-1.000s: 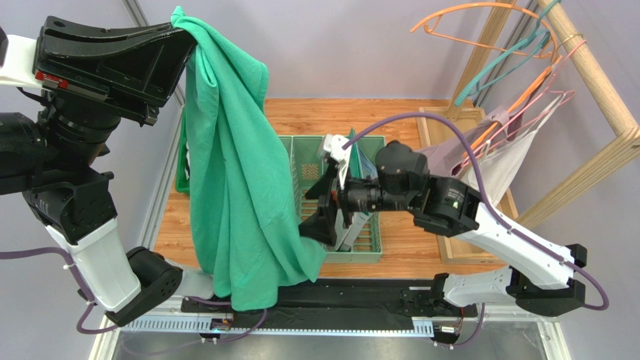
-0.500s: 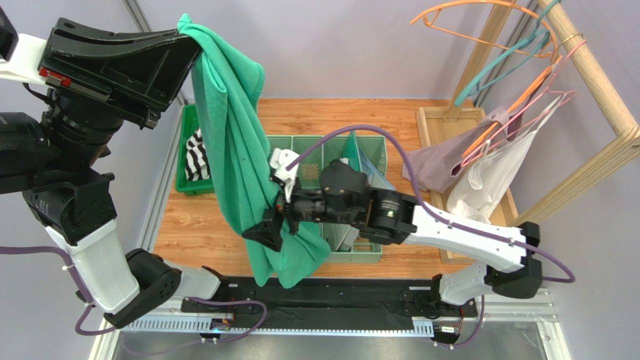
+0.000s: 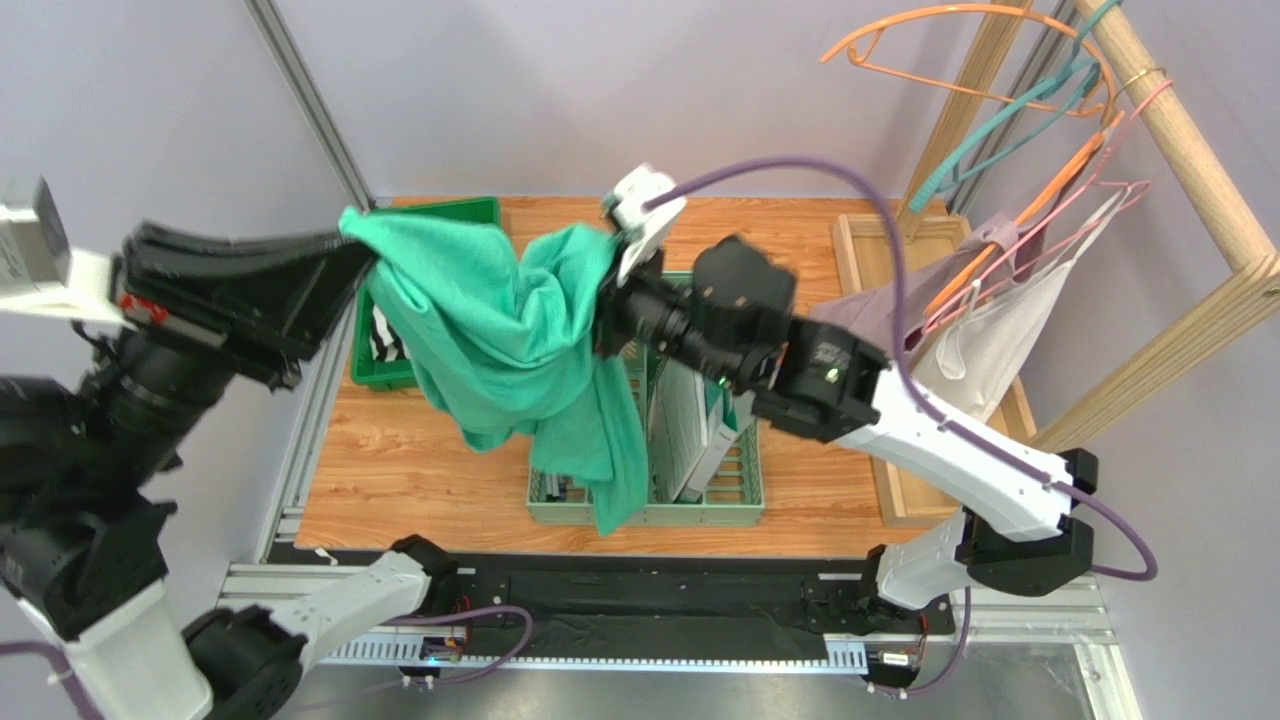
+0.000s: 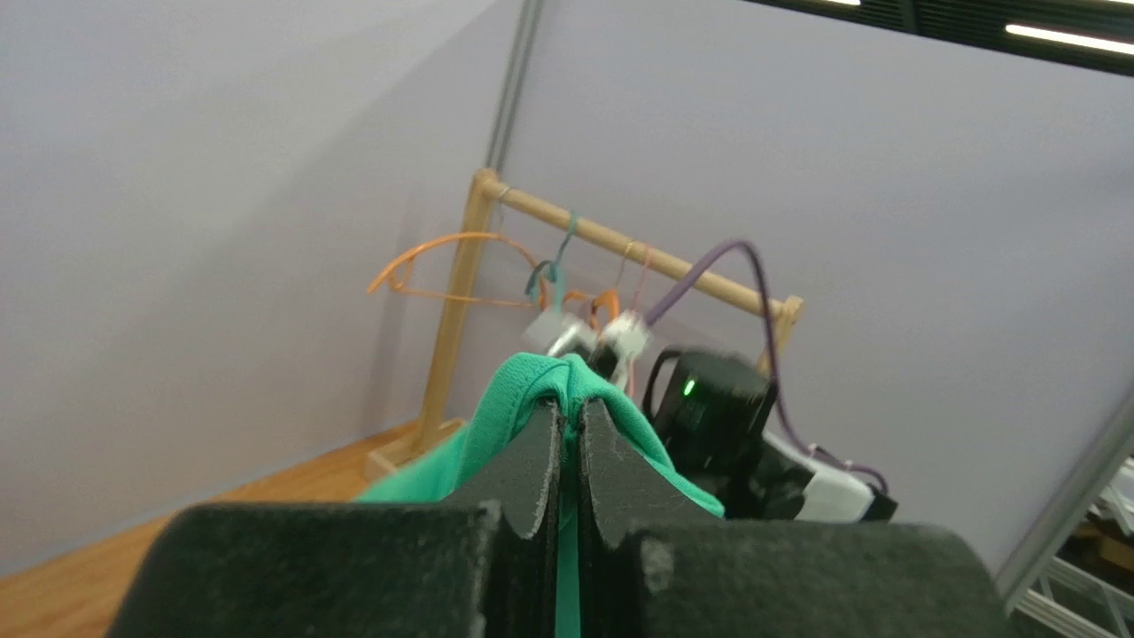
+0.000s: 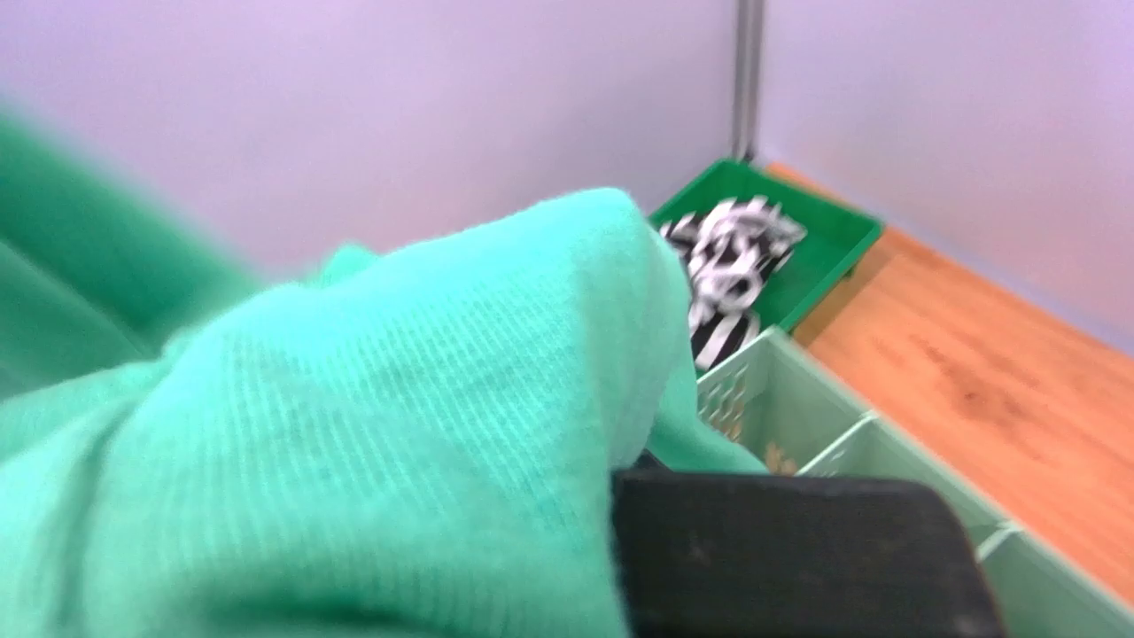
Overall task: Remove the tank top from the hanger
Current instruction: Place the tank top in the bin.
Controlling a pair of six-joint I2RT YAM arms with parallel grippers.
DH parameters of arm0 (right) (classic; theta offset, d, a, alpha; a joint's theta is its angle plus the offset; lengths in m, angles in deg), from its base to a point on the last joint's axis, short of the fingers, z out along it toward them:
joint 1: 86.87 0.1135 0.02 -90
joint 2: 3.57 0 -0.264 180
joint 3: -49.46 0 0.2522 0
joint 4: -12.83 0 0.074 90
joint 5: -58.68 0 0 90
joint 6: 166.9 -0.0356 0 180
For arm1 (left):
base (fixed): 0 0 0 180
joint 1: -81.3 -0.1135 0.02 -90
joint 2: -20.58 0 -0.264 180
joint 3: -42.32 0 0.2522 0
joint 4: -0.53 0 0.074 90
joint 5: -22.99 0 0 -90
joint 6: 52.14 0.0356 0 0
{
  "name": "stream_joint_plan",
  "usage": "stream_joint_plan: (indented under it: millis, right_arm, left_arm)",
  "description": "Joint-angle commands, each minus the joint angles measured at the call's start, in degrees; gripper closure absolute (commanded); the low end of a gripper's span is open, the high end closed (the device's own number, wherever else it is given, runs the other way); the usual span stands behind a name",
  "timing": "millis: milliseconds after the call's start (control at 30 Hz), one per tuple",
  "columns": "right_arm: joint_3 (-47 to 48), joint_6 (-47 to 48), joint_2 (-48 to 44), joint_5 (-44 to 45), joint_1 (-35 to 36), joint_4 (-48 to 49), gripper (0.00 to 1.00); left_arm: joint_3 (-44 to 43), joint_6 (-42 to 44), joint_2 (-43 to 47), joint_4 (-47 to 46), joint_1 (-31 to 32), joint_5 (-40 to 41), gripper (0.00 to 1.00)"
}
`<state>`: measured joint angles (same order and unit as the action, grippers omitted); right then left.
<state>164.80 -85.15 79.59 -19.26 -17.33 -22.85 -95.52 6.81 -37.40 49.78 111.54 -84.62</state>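
The green tank top (image 3: 504,330) hangs stretched between my two grippers above the table's left half, on no hanger. My left gripper (image 3: 349,228) is shut on one edge; in the left wrist view its pads (image 4: 549,445) pinch a green fold (image 4: 533,386). My right gripper (image 3: 604,288) is buried in bunched fabric and holds it up. In the right wrist view the cloth (image 5: 373,439) covers the fingertips, with only one black finger (image 5: 785,558) showing. An empty orange hanger (image 3: 917,38) hangs on the wooden rack (image 3: 1187,150) at the right.
A light green divided basket (image 3: 721,488) sits under the cloth's hanging tail. A dark green bin (image 3: 376,368) with striped cloth stands at the left. Further hangers carry grey (image 3: 872,323) and white (image 3: 999,353) garments on the rack.
My right gripper has closed on the tank top and risen toward the back, lifting its lower part. The left arm has dropped lower and the cloth now spreads between both grippers.
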Motion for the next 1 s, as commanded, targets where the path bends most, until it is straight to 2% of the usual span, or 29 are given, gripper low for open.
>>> stream_joint_plan:
  millis: [0, 100, 133, 233, 267, 367, 500, 700, 800, 967]
  right_arm:
    - [11.3, -3.6, -1.9, -2.6, -4.1, -4.1, 1.00]
    - [18.0, -4.7, -0.1, -5.8, -5.8, -6.7, 1.00]
    - [19.7, -4.7, 0.4, -6.5, -6.2, -7.3, 1.00]
    - [23.9, -3.2, 2.4, -9.8, -7.4, -9.1, 1.00]
    - [24.4, -3.2, 2.6, -10.4, -8.0, -9.3, 1.00]
    - [24.6, -6.5, 2.6, -15.4, -12.2, -9.9, 1.00]
    - [25.9, -9.2, 3.1, -26.4, -16.8, -10.4, 1.00]
    - [28.3, -10.2, 3.4, -33.3, -16.9, -13.6, 1.00]
    - [27.4, -14.0, 2.7, -33.8, -16.9, -12.2, 1.00]
    - [23.5, -22.3, 1.6, -32.6, -16.9, -3.9, 1.00]
  left_arm:
    - [17.8, 2.3, 10.1, 6.5, -0.3, 8.9, 1.00]
    - [29.0, -0.9, 15.4, 6.9, -0.3, 9.1, 0.99]
    - [31.4, -1.6, 16.2, 6.7, -0.3, 6.8, 0.95]
    - [37.8, -1.3, 17.3, 6.2, -0.3, 0.1, 0.57]
    - [38.1, -0.1, 17.0, 7.1, -0.3, -1.1, 0.34]
    - [36.5, 5.2, 16.8, 7.9, -0.3, -4.1, 0.01]
    - [32.7, 8.9, 16.1, 6.4, -0.3, -5.6, 0.01]
    - [32.6, -0.5, 9.9, -9.4, -0.3, -17.2, 0.01]
    - [34.2, -0.1, 7.3, -11.1, -0.2, -15.5, 0.01]
    - [42.9, 1.9, 7.3, -22.7, 0.6, -12.3, 0.01]
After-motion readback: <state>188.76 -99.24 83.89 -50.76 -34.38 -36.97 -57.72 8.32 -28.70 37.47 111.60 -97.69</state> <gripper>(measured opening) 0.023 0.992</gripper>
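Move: My left hand holds one edge of the tank top and my right another. The green bin lies roughly 34 cm ahead of my left hand, 14 cm to its left and 65 cm below. The light-green organizer is about 16 cm ahead of that hand, 20 cm to its right and 62 cm down. From my right hand the bin is some 27 cm ahead, 29 cm left and 44 cm down; the organizer is 7 cm ahead, 5 cm left and 40 cm down. My left hand drops about 20 cm, tipping its fingers down towards level, and opens wide on the way, letting go of the tank top. It then climbs back part way, drifting right, and turns forward beside the cloth with jaws open. My right hand keeps its pinch, lifting some 12 cm and moving right, then sinks a little as its wrist turns about 20 degrees. ##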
